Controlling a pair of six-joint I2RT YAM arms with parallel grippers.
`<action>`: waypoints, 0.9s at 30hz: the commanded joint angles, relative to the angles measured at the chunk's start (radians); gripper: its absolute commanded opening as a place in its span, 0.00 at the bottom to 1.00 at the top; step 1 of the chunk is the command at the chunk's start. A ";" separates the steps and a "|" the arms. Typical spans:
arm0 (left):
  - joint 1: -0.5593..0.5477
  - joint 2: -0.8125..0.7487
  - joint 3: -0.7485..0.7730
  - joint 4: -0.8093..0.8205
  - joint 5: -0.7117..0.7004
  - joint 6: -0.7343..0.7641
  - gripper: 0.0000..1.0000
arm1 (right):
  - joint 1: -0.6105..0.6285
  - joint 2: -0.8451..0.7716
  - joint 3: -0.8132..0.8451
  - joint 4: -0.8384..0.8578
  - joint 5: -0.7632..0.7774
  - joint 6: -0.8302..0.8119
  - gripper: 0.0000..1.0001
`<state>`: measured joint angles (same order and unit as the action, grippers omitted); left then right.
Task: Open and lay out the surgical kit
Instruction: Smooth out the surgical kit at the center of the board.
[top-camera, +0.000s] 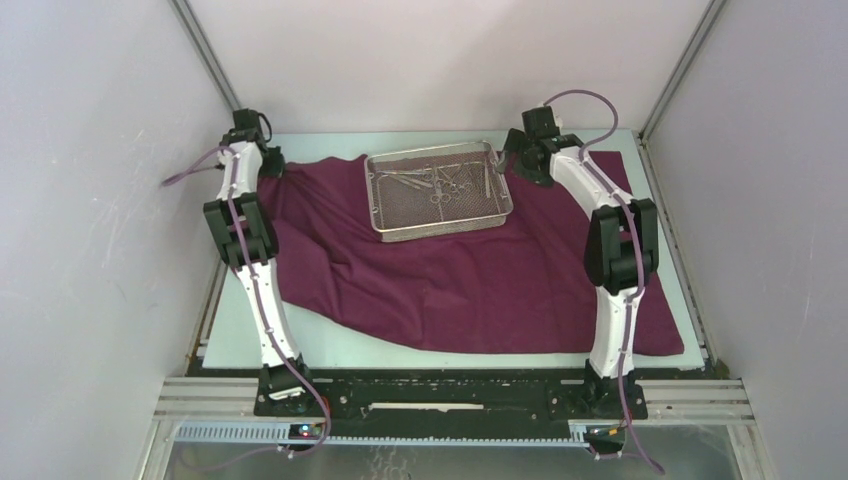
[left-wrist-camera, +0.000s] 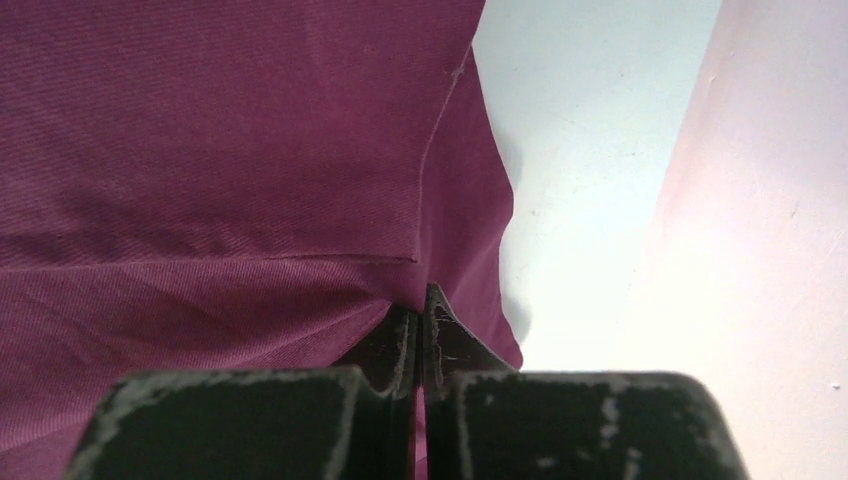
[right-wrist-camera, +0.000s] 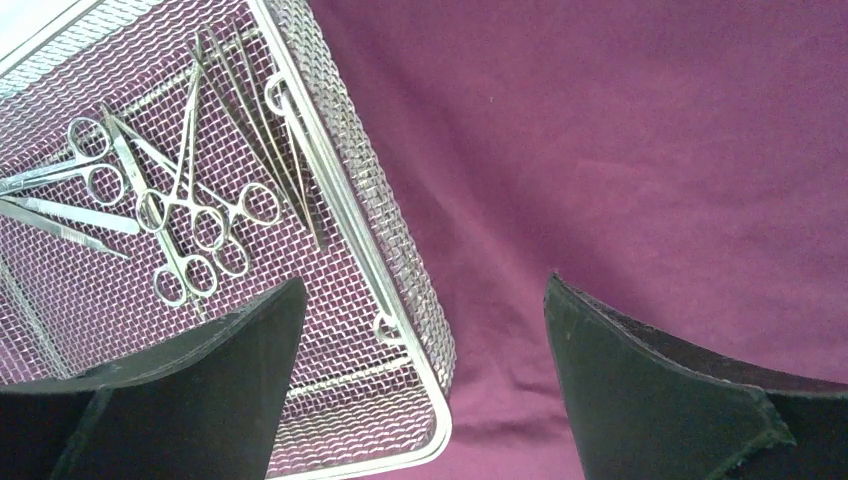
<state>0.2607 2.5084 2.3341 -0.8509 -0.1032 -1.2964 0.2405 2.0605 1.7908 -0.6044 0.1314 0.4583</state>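
Note:
The maroon-purple cloth wrap (top-camera: 470, 280) lies spread over the table. On its far middle stands the silver wire-mesh tray (top-camera: 391, 227), with steel scissors and forceps (top-camera: 445, 182) lying inside. My left gripper (top-camera: 268, 160) is at the cloth's far left corner, shut on a fold of the cloth (left-wrist-camera: 300, 150); its fingertips (left-wrist-camera: 437, 310) pinch the fabric just below a hem. My right gripper (right-wrist-camera: 425, 300) hangs open over the tray's right end (right-wrist-camera: 395, 330), one finger above the mesh, the other above bare cloth. The instruments (right-wrist-camera: 185, 215) show in the right wrist view.
White table surface (top-camera: 330, 350) shows along the near edge and at the far left corner (left-wrist-camera: 590, 130). Pale enclosure walls (top-camera: 90, 200) stand close on both sides and at the back.

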 joint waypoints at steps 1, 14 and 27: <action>0.028 0.005 0.057 0.101 0.009 0.049 0.02 | -0.080 0.037 0.085 0.038 -0.116 -0.006 0.97; 0.020 -0.102 -0.021 0.132 0.008 0.181 0.73 | -0.301 0.287 0.457 -0.103 -0.102 0.016 0.97; 0.003 -0.285 -0.206 0.187 -0.036 0.296 1.00 | -0.542 0.371 0.460 -0.046 -0.168 0.111 0.97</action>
<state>0.2684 2.3394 2.1639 -0.7116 -0.0959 -1.0695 -0.2558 2.4149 2.2211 -0.6762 -0.0055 0.5270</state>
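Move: Some 12 cm ahead and 26 cm to the right of the right hand lies the far right corner of the kit's purple cloth, about 11 cm lower. The middle of the instrument tray stands about 19 cm to that hand's left, 1 cm ahead and 9 cm below. The left hand has the cloth's far left corner in its shut fingers; from it the board's far left corner is about 9 cm ahead and 4 cm left, 5 cm down. Sweeping right by some 25 cm, away from the tray and towards the cloth's far right corner, the right hand first reaches forward 8 cm, then ends a little lower, turned about 25 degrees clockwise, its empty fingers staying wide open. Meanwhile the left fingers open fully and let go of the cloth corner; after easing slightly forward, that hand lifts about 5 cm. ##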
